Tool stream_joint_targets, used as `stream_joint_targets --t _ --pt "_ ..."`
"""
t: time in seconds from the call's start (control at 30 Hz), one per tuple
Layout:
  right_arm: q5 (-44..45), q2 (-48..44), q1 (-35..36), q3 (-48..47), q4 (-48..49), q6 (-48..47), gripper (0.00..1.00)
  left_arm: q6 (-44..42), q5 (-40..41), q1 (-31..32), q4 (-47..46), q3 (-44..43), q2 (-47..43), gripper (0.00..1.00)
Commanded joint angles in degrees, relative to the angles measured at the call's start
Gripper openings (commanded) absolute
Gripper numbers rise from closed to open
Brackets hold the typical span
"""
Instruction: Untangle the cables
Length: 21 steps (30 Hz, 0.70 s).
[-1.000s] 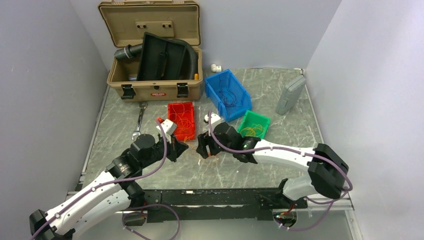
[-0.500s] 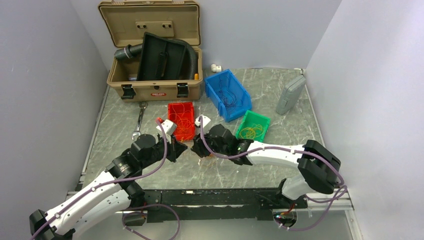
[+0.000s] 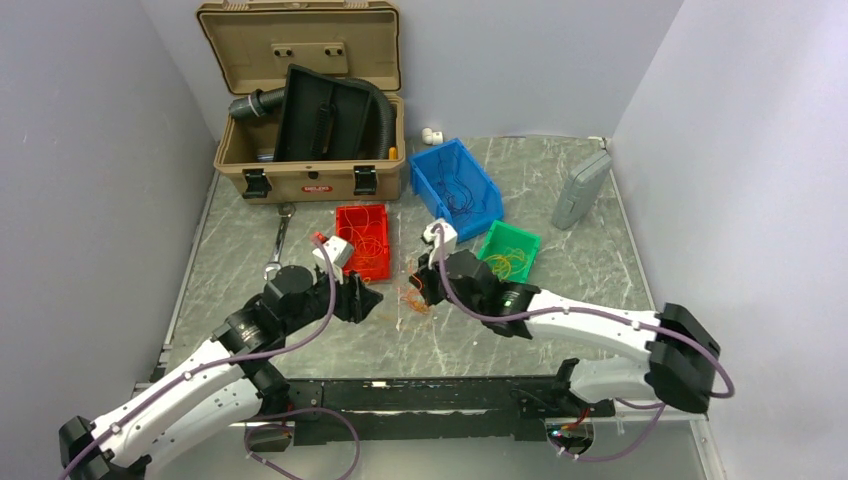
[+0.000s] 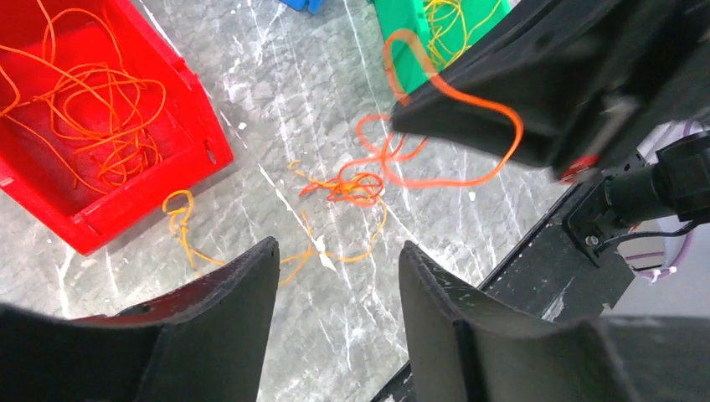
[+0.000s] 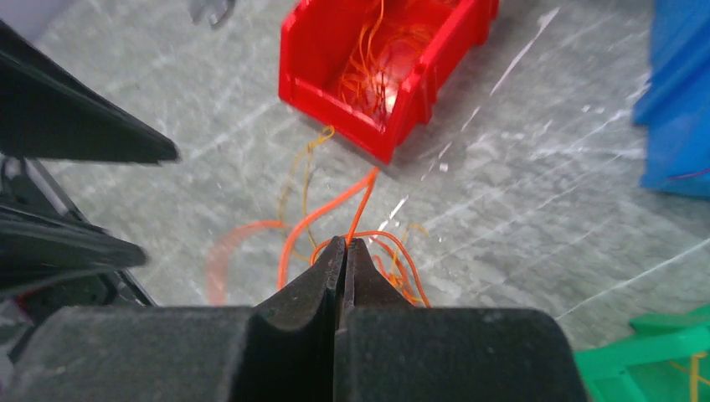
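The cables [image 3: 413, 298] are a loose tangle of thin orange and yellow strands on the marble table between the two grippers. In the left wrist view the knot [image 4: 352, 187] lies just past the fingertips. My left gripper [image 4: 339, 245] stands open above the table, nothing between its fingers, left of the tangle [image 3: 370, 298]. My right gripper [image 5: 346, 241] is shut on an orange cable [image 5: 362, 197] that runs up from the tangle. It hovers at the tangle's right side [image 3: 426, 283]. One orange loop [image 4: 469, 100] drapes over the right gripper's black body.
A red bin [image 3: 341, 236] with orange wires stands just behind the tangle. To the right are a green bin [image 3: 524, 236] with yellow wires and a blue bin [image 3: 430, 190]. A tan toolbox [image 3: 310, 175], a wrench [image 3: 279, 240] and a grey box [image 3: 581, 188] lie farther back.
My left gripper has opened. My right gripper has shut on an orange cable and risen a little, pulling a strand up from the tangle.
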<state>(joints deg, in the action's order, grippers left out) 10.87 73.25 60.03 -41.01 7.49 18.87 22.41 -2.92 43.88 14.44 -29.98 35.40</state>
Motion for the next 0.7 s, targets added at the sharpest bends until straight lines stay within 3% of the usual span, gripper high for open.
stream_joint_targets --t 0.0,0.23,0.67 --pt "4.7 -7.4 -0.1 -6.3 -7.0 1.9 0.00 0.6 0.6 0.1 -4.2 0.9 1.5 0.63" --pt "4.3 -12.7 -0.1 -14.3 -16.0 3.0 0.00 -0.8 -1.0 0.1 -10.2 2.6 7.7 0.82" --pt "7.2 -16.9 -0.1 -23.2 -21.3 5.6 0.00 -0.4 -10.6 0.7 -21.3 1.6 26.0 0.85"
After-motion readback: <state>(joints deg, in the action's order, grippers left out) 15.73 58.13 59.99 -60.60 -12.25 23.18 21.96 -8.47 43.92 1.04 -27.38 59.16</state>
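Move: The left hand, empty and half open, has the yellow strand on the table about 5 cm ahead, 3 cm to its right and 16 cm below. The orange tangle joined to that strand lies some 9 cm ahead and 7 cm right of the left hand, and the red tray 22 cm ahead and 4 cm left. From the right hand, already pinching an orange cable, the red tray is about 18 cm ahead, 12 cm left and 13 cm down; the tangle is 5 cm ahead, 1 cm left and 14 cm below. The right hand keeps its shut grip on the orange cable and draws it quickly up some 18 cm, drifting about 3 cm to the right while its fingertips tilt up roughly 15 degrees, away from the table and the tangle below. Meanwhile the left hand spreads its fingers from half to nearly wide open and sinks about 9 cm towards the yellow strand, edging some 4 cm right and tipping its fingers further down, still touching nothing. ##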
